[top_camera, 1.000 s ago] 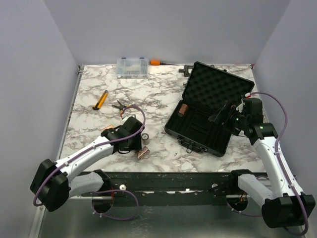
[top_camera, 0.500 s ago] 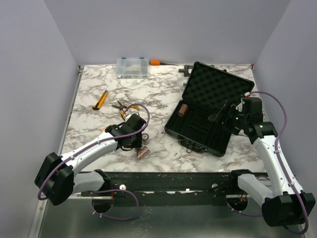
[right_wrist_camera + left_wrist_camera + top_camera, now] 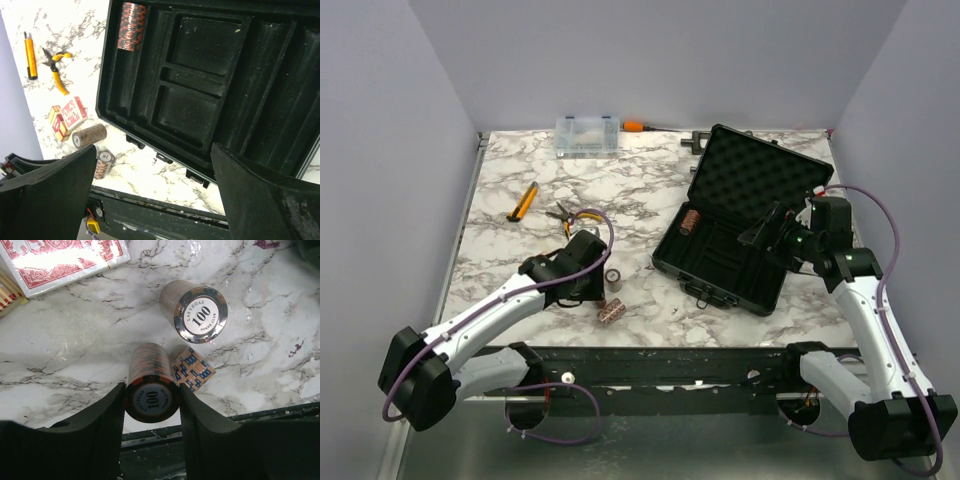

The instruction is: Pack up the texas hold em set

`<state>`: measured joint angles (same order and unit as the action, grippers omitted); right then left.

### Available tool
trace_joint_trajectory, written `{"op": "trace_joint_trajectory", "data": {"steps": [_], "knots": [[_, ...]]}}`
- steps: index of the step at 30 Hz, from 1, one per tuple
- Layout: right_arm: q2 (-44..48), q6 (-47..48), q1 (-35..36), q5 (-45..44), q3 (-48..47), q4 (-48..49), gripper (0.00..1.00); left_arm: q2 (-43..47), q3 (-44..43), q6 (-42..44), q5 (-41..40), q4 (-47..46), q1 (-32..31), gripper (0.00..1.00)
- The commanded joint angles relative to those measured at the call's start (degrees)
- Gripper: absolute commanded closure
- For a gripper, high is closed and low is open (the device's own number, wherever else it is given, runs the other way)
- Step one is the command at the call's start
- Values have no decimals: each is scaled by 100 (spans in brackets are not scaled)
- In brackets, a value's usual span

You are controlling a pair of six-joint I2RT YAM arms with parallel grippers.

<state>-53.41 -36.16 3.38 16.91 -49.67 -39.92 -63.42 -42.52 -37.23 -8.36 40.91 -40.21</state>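
Note:
The black case [image 3: 745, 200] lies open at the right, one brown-red chip roll [image 3: 691, 220] in its foam tray [image 3: 200, 75]; the roll [image 3: 131, 26] lies in a far slot. My left gripper [image 3: 152, 390] is shut on an orange chip roll [image 3: 152, 385] marked 100. Beside it lie a second 100 roll [image 3: 197, 310] and a blue-and-orange roll [image 3: 192, 371]. Red-backed card decks [image 3: 65, 257] lie behind them. In the top view my left gripper [image 3: 588, 288] hides the held roll. My right gripper [image 3: 767, 228] hangs open over the case, nothing between its fingers [image 3: 60, 185].
A clear organizer box [image 3: 587, 135] and an orange-handled tool [image 3: 634, 126] sit at the back edge. A yellow cutter [image 3: 523, 202] and yellow-handled pliers [image 3: 565, 218] lie left of the case. The table's near edge runs just past the loose rolls [image 3: 610, 311].
My left gripper has narrowed onto the orange chip roll and shifted slightly by the loose rolls. The right arm has hardly moved.

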Motion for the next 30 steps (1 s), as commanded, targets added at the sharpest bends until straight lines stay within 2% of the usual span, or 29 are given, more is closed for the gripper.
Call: {"op": "trace_joint_trajectory", "data": {"steps": [1, 7, 15, 20, 27, 30], "knots": [[189, 120, 14, 427, -9, 137, 0, 508, -252, 113, 379, 193, -21, 100], [149, 651, 14, 1200, 62, 165, 0, 1043, -339, 464, 754, 378, -22, 100], [297, 67, 14, 1881, -76, -503, 0, 1550, -597, 656, 1438, 1091, -22, 100], [341, -448, 15, 2241, -735, -634, 0, 1872, -465, 627, 1957, 1382, -22, 100], [-605, -717, 147, 2122, -1441, -406, 0, 2215, -472, 768, 1917, 1657, -22, 100], [-1313, -553, 862, 1633, -1947, -224, 0, 2491, -409, 638, 1853, 1634, -22, 100]]}}
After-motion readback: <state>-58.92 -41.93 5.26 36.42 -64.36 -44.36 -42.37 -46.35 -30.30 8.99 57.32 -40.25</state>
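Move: The roll of chips already held upright in the left gripper is bound for the open case, whose tray centre lies some 30 cm to that hand's right, 11 ahead and 4 below. The standing roll is about 5 cm ahead and 5 right, 2 below; the lying roll about 2 back and 4 right, 4 below. From the empty right hand, the held roll lies roughly 37 cm left, 7 back and 11 lower. Keeping its pinch on the chip roll, the left hand carries it up and back towards the robot, about 7 cm each way, rising first and then drawing back off the table's front edge as it turns some 15 degrees clockwise. The right hand, fingers still wide open, slides left about 6 cm with a small dip backward, then climbs steeply some 9 cm over the case, swinging counter-clockwise and rolling its left side up. ##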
